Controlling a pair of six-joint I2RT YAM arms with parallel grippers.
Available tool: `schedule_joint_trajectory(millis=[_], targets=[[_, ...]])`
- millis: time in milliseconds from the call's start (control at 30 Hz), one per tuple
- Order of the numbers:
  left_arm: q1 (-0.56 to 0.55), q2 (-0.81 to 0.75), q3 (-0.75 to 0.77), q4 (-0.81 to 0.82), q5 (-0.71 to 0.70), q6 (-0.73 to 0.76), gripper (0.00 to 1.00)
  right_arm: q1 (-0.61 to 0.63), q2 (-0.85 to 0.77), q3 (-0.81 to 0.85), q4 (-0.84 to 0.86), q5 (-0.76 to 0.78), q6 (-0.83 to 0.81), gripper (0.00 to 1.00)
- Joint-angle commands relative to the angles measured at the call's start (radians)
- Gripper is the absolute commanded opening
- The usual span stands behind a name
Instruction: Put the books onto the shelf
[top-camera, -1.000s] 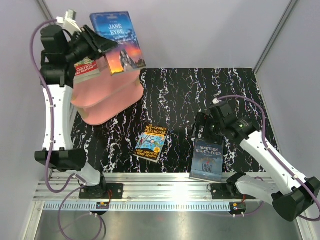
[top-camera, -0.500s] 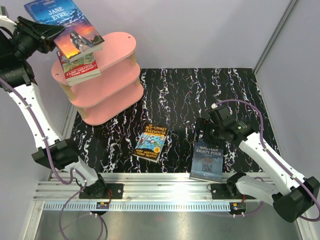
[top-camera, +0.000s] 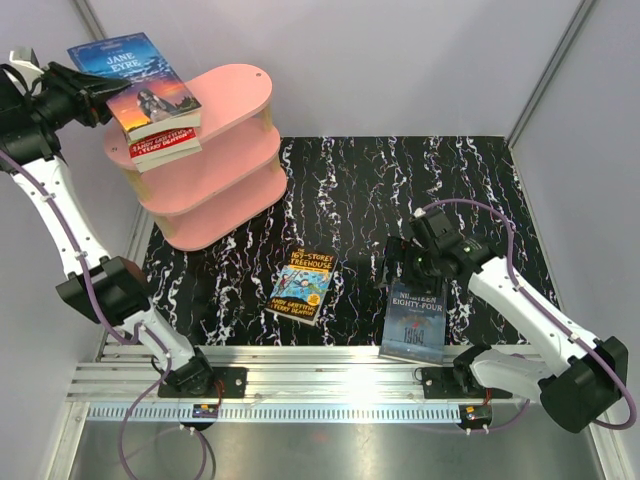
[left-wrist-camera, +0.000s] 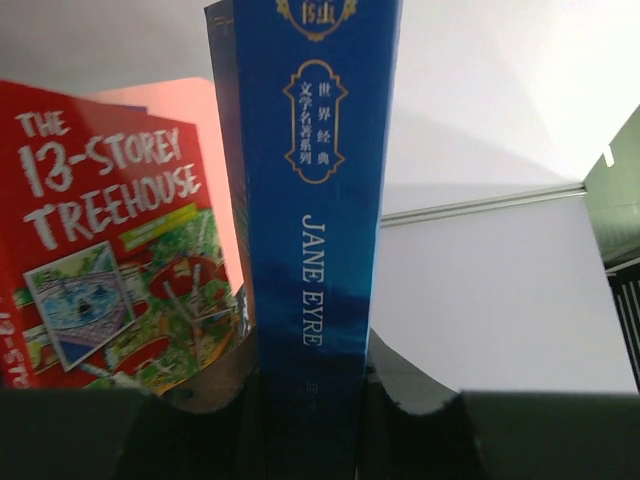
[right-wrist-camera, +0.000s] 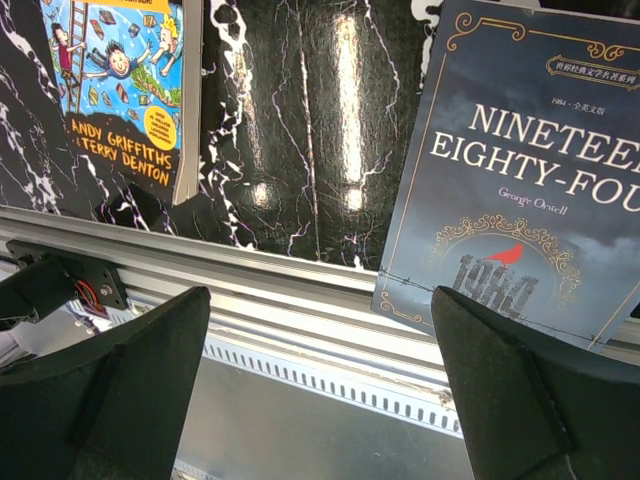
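Note:
The pink shelf (top-camera: 235, 95) stands at the back left. A red Treehouse book (top-camera: 163, 143) (left-wrist-camera: 100, 260) lies on the left end of its top board. My left gripper (top-camera: 88, 92) (left-wrist-camera: 315, 400) is shut on the spine end of the blue Jane Eyre (top-camera: 135, 78) (left-wrist-camera: 315, 200), held flat right over the red book; whether the two books touch I cannot tell. The blue-yellow Treehouse (top-camera: 303, 285) (right-wrist-camera: 120, 80) lies on the table. Nineteen Eighty-Four (top-camera: 415, 320) (right-wrist-camera: 520, 180) overhangs the front edge. My right gripper (top-camera: 410, 265) (right-wrist-camera: 320, 370) hangs open above its far end.
Black marbled mat (top-camera: 400, 190) covers the table. A metal rail (top-camera: 330, 375) (right-wrist-camera: 300, 290) with both arm bases runs along the near edge. Grey walls close in on the left, back and right.
The left arm has swung left off the shelf's middle with Jane Eyre, then brought it over the red book. The right gripper has crept down nearer to Nineteen Eighty-Four.

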Motion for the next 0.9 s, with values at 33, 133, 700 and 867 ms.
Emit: schedule_joint_trajectory(millis=[33,133,700,867], targets=[[0.009,-0.030,0.076,-0.155,0.082,0.109,0.19,-0.003,0.008,0.000,0.043,-0.020,-0.012,0.99],[0.018,-0.028,0.086,-0.254,0.049,0.192,0.43,-0.003,0.012,0.002,0.046,-0.020,-0.009,1.00],[0.075,0.022,0.234,-0.559,-0.147,0.412,0.72,-0.003,0.025,-0.007,0.046,-0.034,-0.023,1.00],[0.064,0.022,0.273,-0.699,-0.262,0.547,0.79,-0.003,0.037,-0.007,0.049,-0.043,-0.035,1.00]])
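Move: The left hand holds Jane Eyre by its spine. The middle of the red 13-Storey Treehouse book, its landing place, is about 5 cm ahead, 6 cm to the right and 8 cm below. The middle of the pink shelf's top board is some 4 cm ahead, 12 cm right and 13 cm below. The idle right hand has the red book roughly 29 cm ahead, 43 cm to its left and 27 cm higher. Jane Eyre is set down on the red book and the left fingers let go of its spine: the hand first sinks a good 3 cm, then opens wide while easing left and back about 3 cm each and a little lower still. As the hand withdraws, the fingers tip down about 10 degrees and swing slightly counter-clockwise. ##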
